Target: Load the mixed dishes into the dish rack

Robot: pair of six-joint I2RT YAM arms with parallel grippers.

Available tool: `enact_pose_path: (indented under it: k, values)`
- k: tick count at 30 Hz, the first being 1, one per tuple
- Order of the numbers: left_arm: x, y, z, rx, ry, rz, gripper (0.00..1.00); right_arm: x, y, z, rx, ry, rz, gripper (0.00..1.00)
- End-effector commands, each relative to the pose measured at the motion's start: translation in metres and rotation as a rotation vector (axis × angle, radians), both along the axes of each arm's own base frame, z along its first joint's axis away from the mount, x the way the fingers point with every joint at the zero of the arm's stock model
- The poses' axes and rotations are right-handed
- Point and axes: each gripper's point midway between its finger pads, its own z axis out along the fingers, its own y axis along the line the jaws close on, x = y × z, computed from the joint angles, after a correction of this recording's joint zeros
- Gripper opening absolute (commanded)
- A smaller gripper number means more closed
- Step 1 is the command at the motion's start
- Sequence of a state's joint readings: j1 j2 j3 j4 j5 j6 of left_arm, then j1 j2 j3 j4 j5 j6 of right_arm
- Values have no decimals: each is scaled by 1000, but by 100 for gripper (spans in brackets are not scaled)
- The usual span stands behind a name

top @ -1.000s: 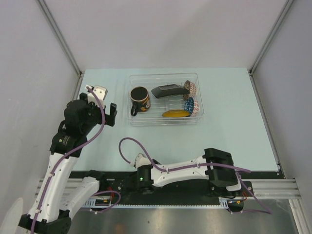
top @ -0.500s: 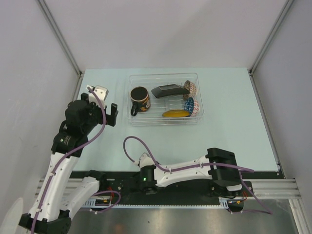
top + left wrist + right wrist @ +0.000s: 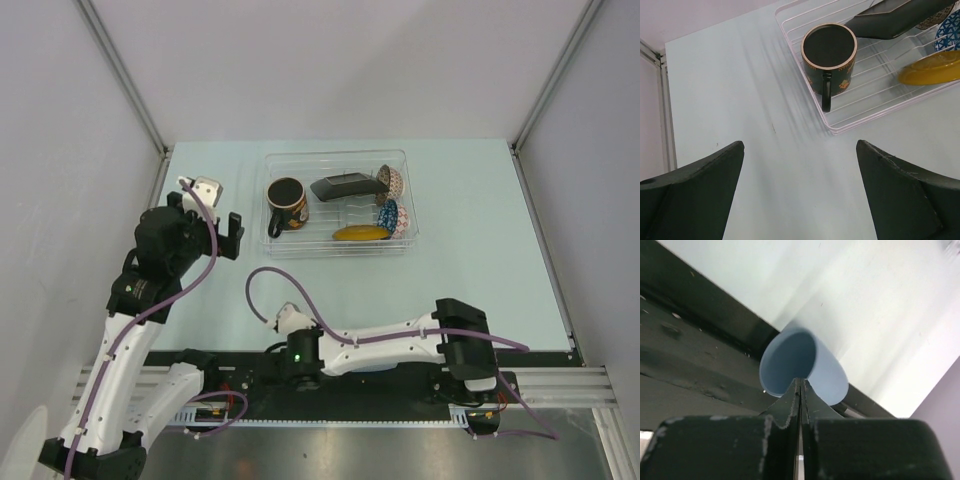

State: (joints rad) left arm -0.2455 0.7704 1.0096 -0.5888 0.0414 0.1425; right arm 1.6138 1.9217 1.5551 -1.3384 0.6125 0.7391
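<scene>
The small light-blue cup [image 3: 805,365] lies tilted over the table's dark near edge, and my right gripper [image 3: 800,382] is shut on its rim, one finger inside and one outside. From above, that gripper [image 3: 287,322] sits low at the near edge and hides the cup. The dish rack [image 3: 335,156] holds the dark mug [image 3: 287,203], black square plate [image 3: 345,186], cream-pink bowl [image 3: 390,180], blue bowl [image 3: 392,215] and yellow saucer [image 3: 361,233]. My left gripper [image 3: 207,216] hovers open left of the rack, with nothing between its fingers [image 3: 705,190]. Ahead of it stands the mug [image 3: 829,57].
A black rail [image 3: 380,385] and the arm bases line the near edge. Grey walls and metal posts [image 3: 125,75] close in the sides and back of the pale table [image 3: 480,270]. The right arm [image 3: 400,345] lies across the front.
My right gripper has closed onto the cup's rim, and its arm has shifted slightly right along the near edge. The left arm has barely moved.
</scene>
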Motion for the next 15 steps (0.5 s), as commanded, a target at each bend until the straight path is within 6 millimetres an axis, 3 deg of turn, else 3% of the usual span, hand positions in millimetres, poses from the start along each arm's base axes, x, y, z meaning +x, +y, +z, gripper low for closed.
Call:
enact_pose_path:
  k: [1, 4, 5, 6, 8, 9, 10, 11, 12, 15]
  values:
    - [2, -3, 12, -42, -42, -6, 100, 31, -17, 72, 7, -109, 14, 0]
    - [-2, -6, 9, -46, -28, -26, 100, 44, -29, 76, 23, -63, -46, 3]
    - [-3, -8, 7, -45, -19, -37, 100, 45, -37, 76, 38, -52, -81, 16]
    - [-6, -9, 7, -43, -20, -52, 100, 45, -48, 90, 141, -49, -154, 51]
    - [-11, -12, -1, -24, -10, -91, 100, 39, -67, 90, 204, -32, -218, 85]
    - [-12, -13, -4, -13, -7, -102, 100, 33, -77, 111, 350, -14, -246, 89]
    - [-16, -13, -10, 4, 2, -119, 100, 21, -76, 104, 414, 44, -250, 93]
    - [-17, -13, -14, 14, 11, -124, 99, 15, -80, 108, 485, 78, -261, 99]
    - [-18, -12, -19, 27, 22, -130, 100, 3, -85, 116, 592, 144, -291, 100]
    - [-20, -11, -23, 41, 24, -134, 100, -27, -101, 93, 604, 257, -345, 100]
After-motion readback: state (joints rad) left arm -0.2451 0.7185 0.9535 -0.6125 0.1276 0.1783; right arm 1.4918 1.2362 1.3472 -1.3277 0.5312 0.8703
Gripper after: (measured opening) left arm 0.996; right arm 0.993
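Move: The blue cup lies on its side across the table's front edge, its mouth facing left. Its middle is about 6 cm to the right of the shut right gripper, level with it fore and aft, and 4 cm lower. In the rack, the yellow plate stands some 29 cm ahead of this gripper and 4 cm to its right; the dark mug is about 36 cm ahead and 14 cm to its left. From the left gripper the cup lies roughly 21 cm back, 29 cm right and 23 cm down. Lift the right gripper off the blue cup's mouth, about 11 cm up in all, first edging forward, then swinging some 10 cm right over the cup and drawing back again. Spread its fingers wide on the way and roll it about 30 degrees, left side rising, so the fingers slant left. Meanwhile ease the open left gripper a couple of centimetres down and back. ##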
